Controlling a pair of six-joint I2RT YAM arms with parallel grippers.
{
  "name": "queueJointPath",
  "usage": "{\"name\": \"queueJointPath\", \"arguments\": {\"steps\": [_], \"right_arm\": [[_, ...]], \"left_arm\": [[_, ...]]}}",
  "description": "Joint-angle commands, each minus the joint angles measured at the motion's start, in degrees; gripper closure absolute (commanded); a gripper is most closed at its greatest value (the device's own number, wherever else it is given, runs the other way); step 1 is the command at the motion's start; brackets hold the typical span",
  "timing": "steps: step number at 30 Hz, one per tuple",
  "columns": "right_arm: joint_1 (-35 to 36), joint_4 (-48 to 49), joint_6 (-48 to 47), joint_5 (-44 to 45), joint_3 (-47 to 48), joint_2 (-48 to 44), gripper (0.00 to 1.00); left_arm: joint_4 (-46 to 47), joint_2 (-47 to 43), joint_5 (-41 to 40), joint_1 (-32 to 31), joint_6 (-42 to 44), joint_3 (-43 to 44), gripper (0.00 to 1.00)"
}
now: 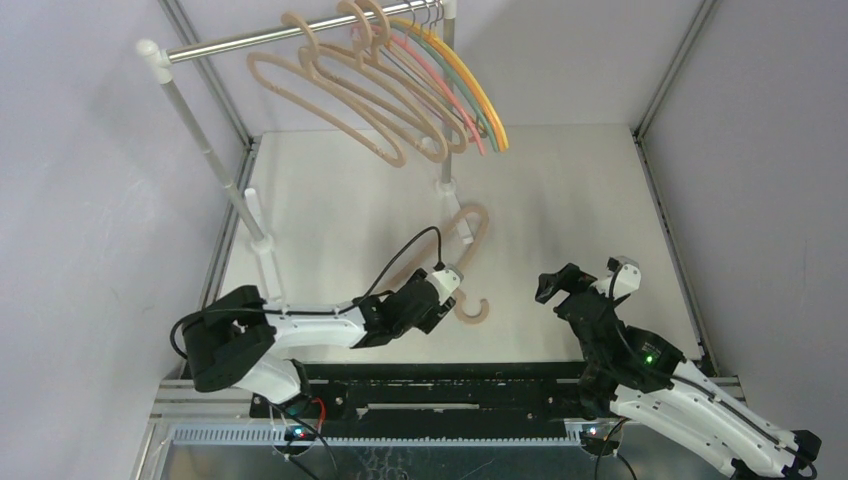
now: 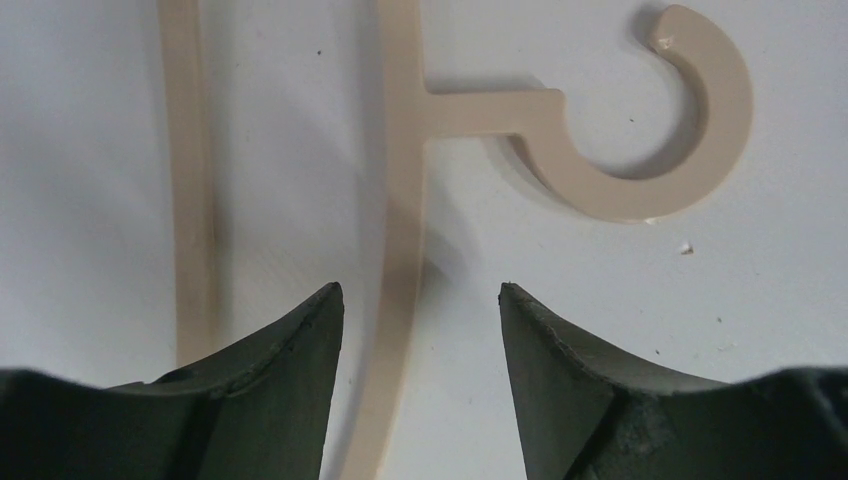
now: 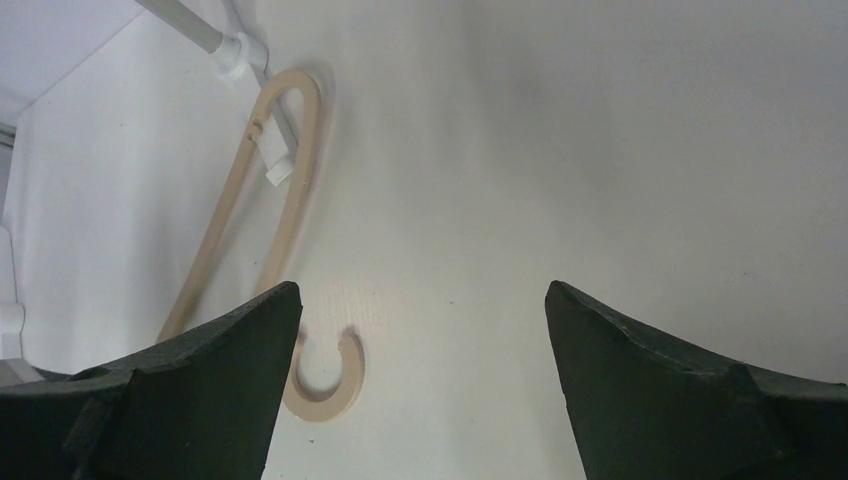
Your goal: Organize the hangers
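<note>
One tan hanger [image 1: 483, 312] lies flat on the white table, its hook towards the arms. My left gripper [image 1: 452, 298] hovers low over it, open. In the left wrist view the hanger's bar [image 2: 400, 220] runs between the fingers of the left gripper [image 2: 420, 300] with a gap on each side, and the hook [image 2: 660, 170] lies to the right. My right gripper [image 1: 558, 283] stands wide open and holds nothing, to the right of the hook [image 3: 335, 385]. Three tan hangers [image 1: 396, 155] and several thin coloured hangers [image 1: 490, 115] hang on the rail [image 1: 260, 38].
The silver rail rests on white posts. One post's foot [image 1: 447, 185] stands at the far end of the lying hanger, and the left post's foot [image 1: 265, 250] is near the left arm. Grey walls close in the table on both sides.
</note>
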Motion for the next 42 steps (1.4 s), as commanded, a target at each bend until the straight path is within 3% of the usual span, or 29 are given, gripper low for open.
{"name": "queueJointPath", "arguments": {"steps": [1,8,16,22,24,27,33,42], "right_arm": [[-0.81,2.66,-1.54,0.03,0.29,0.71,0.00],[-1.92,2.54,-2.00,-0.10,0.27,1.08,0.00],[-2.77,2.41,-1.62,-0.60,0.13,2.49,0.00],[-2.95,1.62,-1.20,-0.57,-0.24,1.97,0.00],[-3.03,1.33,-1.18,-0.58,-0.25,1.54,0.00],[-3.08,0.97,-1.19,-0.44,-0.28,0.82,0.00],[-3.13,0.78,-0.94,-0.72,-0.78,0.00,0.00],[-3.21,2.41,-1.99,-1.14,-1.08,0.23,0.00]], "left_arm": [[5.84,2.98,4.76,2.09,5.46,2.56,0.37],[8.67,6.82,9.29,3.87,6.24,3.60,0.39],[6.92,11.27,14.69,5.24,2.46,5.56,0.51],[4.16,14.19,15.64,5.31,-0.83,7.32,0.78],[4.73,14.24,15.64,5.30,-1.94,6.65,0.98],[4.86,13.18,15.59,5.30,-3.10,5.56,1.00],[-0.82,4.10,13.09,5.23,-6.30,4.68,1.00],[-12.16,-19.47,5.08,6.02,-16.53,3.80,1.00]]}}
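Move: The tan hanger lies on the table almost in the left hand's open fingers: the stretch of bar beside its neck is about 2 cm ahead, 3 cm to the right and 3 cm below. Its hook is level ahead and some 8 cm to the right, and the rack's right foot lies about 17 cm ahead and 4 cm right, both on the table. From the right hand the bar is roughly 22 cm left, 2 cm ahead and 14 cm down. The hanger's bar beside the neck is pinched by the left fingers: the hand slides about 5 cm right while sinking 2 to 3 cm and easing a little forward, closing around the bar as the wrist tips down some 10 degrees. Then, keeping the pinch, it quickly lifts the hanger about 8 cm, drawing it some 4 cm back to the left. ##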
